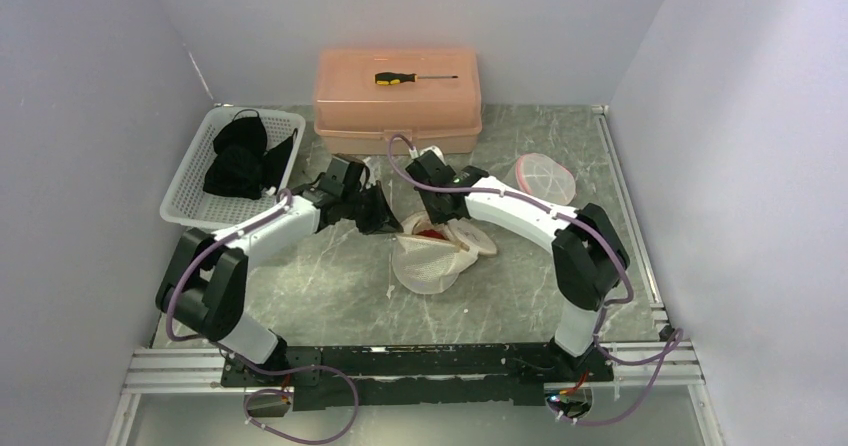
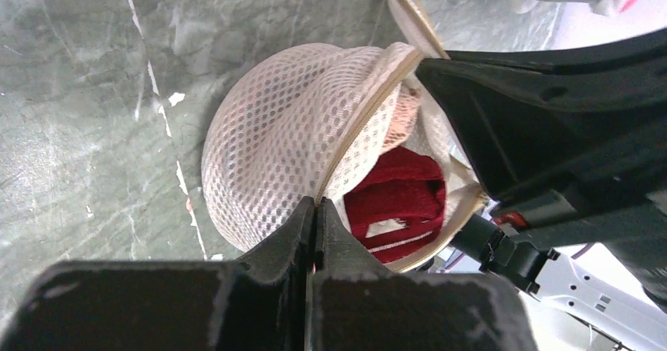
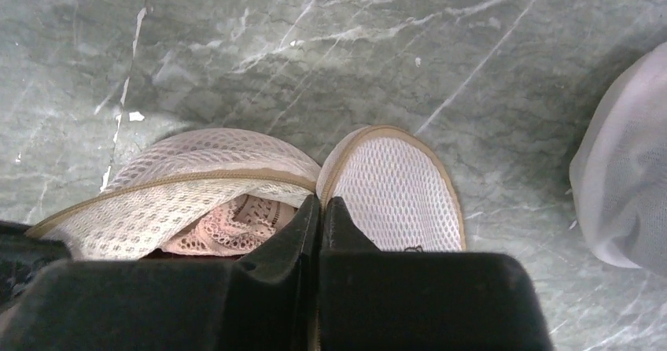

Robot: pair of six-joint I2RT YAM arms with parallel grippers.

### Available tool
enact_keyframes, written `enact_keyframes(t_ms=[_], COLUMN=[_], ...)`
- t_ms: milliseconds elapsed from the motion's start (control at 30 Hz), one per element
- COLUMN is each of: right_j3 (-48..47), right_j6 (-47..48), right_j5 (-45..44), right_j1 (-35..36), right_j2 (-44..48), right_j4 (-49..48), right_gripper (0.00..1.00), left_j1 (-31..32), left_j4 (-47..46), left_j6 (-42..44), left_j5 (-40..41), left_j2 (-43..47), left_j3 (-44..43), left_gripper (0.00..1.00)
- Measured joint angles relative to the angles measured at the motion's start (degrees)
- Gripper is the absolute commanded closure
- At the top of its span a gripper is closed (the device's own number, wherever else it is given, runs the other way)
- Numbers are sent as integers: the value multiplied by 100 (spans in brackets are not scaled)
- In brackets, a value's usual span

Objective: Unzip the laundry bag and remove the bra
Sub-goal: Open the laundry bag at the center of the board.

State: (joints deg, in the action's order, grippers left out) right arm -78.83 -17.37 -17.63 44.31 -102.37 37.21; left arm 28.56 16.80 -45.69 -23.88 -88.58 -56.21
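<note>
The laundry bag [image 1: 428, 261] is a round white mesh pouch with a tan zip edge, lying mid-table with its mouth gaping. Inside shows the bra [image 2: 397, 201], red fabric with pale pink lace [image 3: 236, 225] beside it. My left gripper [image 2: 316, 203] is shut on the bag's zip edge [image 2: 354, 138] at the near side of the opening. My right gripper [image 3: 321, 200] is shut on the rim where the mesh flap [image 3: 397, 190] folds back. In the top view the left gripper [image 1: 385, 221] is at the bag's left edge and the right gripper [image 1: 440, 218] is over the bag's far side.
A white basket [image 1: 185, 181] of black clothing stands at the back left. A pink lidded box [image 1: 398, 116] with a screwdriver [image 1: 412, 78] on it is at the back. Another round mesh pouch [image 1: 545, 176] lies behind the right arm. Walls close in on three sides.
</note>
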Motion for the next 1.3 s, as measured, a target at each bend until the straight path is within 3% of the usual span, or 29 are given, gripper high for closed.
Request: enact_keyframes(t_ms=[233, 433, 567, 733, 1033, 1167, 1300], right_j3=[133, 601, 929, 2105, 4782, 5412, 5633], right_j6=[-39, 66, 238, 337, 133, 28, -136], right_j5=[-90, 275, 592, 824, 1075, 1143, 1198], right_j1=[13, 13, 9, 2, 11, 37, 101], right_j2=[610, 2118, 2754, 3392, 4175, 4435, 4817], right_j4=[-369, -1775, -3213, -4826, -6067, -6526, -6533], right_gripper=[100, 100, 100, 100, 100, 99, 40], left_j1=[4, 4, 4, 4, 122, 221, 289], left_j4=[22, 46, -109, -697, -1012, -1016, -1032], left_j6=[2, 0, -50, -317, -966, -1108, -1056], left_j5=[216, 649, 1102, 1729, 2107, 2114, 2090], left_j2=[498, 986, 1447, 2170, 2295, 2295, 2345], left_j3=[0, -199, -356, 116, 1832, 2192, 2197], left_gripper=[97, 97, 97, 97, 97, 97, 97])
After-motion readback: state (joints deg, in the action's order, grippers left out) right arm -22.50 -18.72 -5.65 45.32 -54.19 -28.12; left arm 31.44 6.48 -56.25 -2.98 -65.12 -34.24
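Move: My left hand already pinches the left end of the laundry bag's rim; the bag's middle is about 4 cm back, 5 cm right and 4 cm below it. The red bra is level, 6 cm right, the flap 13 cm right and 1 cm back. My right hand grips the far rim beside the flap: bag middle 8 cm back, 4 cm left; bra 4 cm back, 3 cm left; flap 5 cm back, 5 cm right; clear container 6 cm ahead, 20 cm right, all slightly lower. I swing the bag up by its rim with both hands, left about 14 cm and right about 25 cm, then lower it again. My left keeps its pinch and comes down to its old height, some 5 cm farther left; my right stops 10 cm higher and 7 cm farther back than it began, its fingertips tipping up and its left side rolling up, and starts to open its fingers at the flap. ##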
